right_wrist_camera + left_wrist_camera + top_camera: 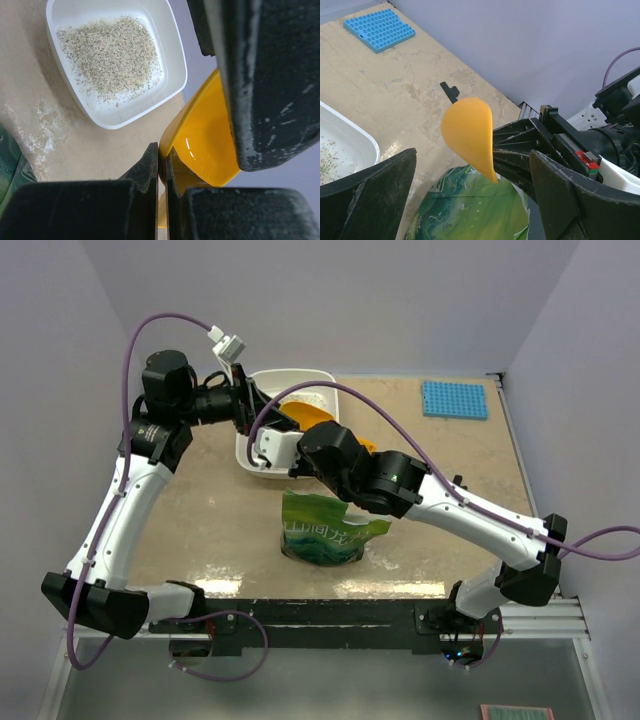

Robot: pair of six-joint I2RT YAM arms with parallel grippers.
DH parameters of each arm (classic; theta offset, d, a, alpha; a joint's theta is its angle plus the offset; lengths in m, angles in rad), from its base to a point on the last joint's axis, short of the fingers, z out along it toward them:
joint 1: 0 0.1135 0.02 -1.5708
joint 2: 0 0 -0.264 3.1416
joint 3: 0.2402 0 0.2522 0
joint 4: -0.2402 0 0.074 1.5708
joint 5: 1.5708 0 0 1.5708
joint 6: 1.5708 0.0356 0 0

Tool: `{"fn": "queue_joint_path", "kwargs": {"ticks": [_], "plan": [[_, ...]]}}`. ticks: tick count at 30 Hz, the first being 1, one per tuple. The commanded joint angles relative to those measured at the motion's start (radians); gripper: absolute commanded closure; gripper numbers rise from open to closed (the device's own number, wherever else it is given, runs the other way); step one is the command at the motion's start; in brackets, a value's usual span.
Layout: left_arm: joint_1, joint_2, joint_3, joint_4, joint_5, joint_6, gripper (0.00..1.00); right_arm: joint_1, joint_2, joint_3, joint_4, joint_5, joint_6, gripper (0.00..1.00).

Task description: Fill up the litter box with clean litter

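Observation:
The white litter box stands at the back of the table, holding a thin layer of beige speckled clean litter. In the right wrist view the box lies beyond and left of my fingers. My right gripper is shut on the rim of an orange-yellow scoop, whose shiny bowl shows no granules. From above, the scoop hangs over the box's near right part. My left gripper is open above the box, with the edge of the scoop's bowl between its fingers.
A crinkly green bag stands open in front of the box, under the right arm, and shows in the left wrist view as the bag. A blue studded mat lies at the back right. Walls close in the table on three sides.

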Motion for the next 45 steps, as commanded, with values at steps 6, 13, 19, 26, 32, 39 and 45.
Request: {"fn": "queue_joint_path", "kwargs": {"ticks": [6,13,19,26,32,39,45], "plan": [[-0.008,-0.018,-0.012,0.074,0.036,-0.012,0.12,0.03,0.013,0.037,-0.009,0.002,0.019,1.0],[-0.008,-0.01,-0.021,0.074,0.051,-0.007,0.51,0.032,-0.006,0.023,0.009,0.016,0.016,1.0],[-0.008,-0.011,-0.021,0.063,0.065,0.016,0.9,0.03,-0.024,-0.009,0.035,0.053,0.006,1.0],[-0.018,-0.034,-0.03,0.028,0.022,0.093,1.0,0.03,-0.068,-0.043,0.136,0.151,0.084,0.68],[-0.018,-0.082,-0.076,0.028,-0.08,0.11,1.0,0.03,-0.225,-0.008,0.218,0.096,0.274,0.31],[-0.018,-0.123,-0.105,0.078,-0.162,0.041,1.0,0.028,-0.32,0.091,0.011,0.07,0.525,0.18],[-0.018,-0.214,-0.196,0.224,-0.154,-0.062,1.0,-0.043,-0.411,-0.016,0.027,-0.003,0.841,0.21]]}}
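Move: The scoop, still held by my right hand, reaches its bowl towards my open left fingers; its middle lies about 7 cm right, 1 cm back and 3 cm below my left hand. The litter box is some 26 cm ahead of that hand, 3 cm left and 32 cm down; the litter bag is 9 cm back, 8 cm right and 26 cm down. From my right hand, the scoop's middle is level with it, about 2 cm right. I keep my left hand almost in place and shut its fingers on the front rim of the scoop's bowl, pinching it while my right hand still holds on. Then my right fingers open and let go, and that hand swings quickly away from the scoop, up about 15 cm, 10 cm to the right and some 6 cm back, its left side rolling up about 50 degrees. ##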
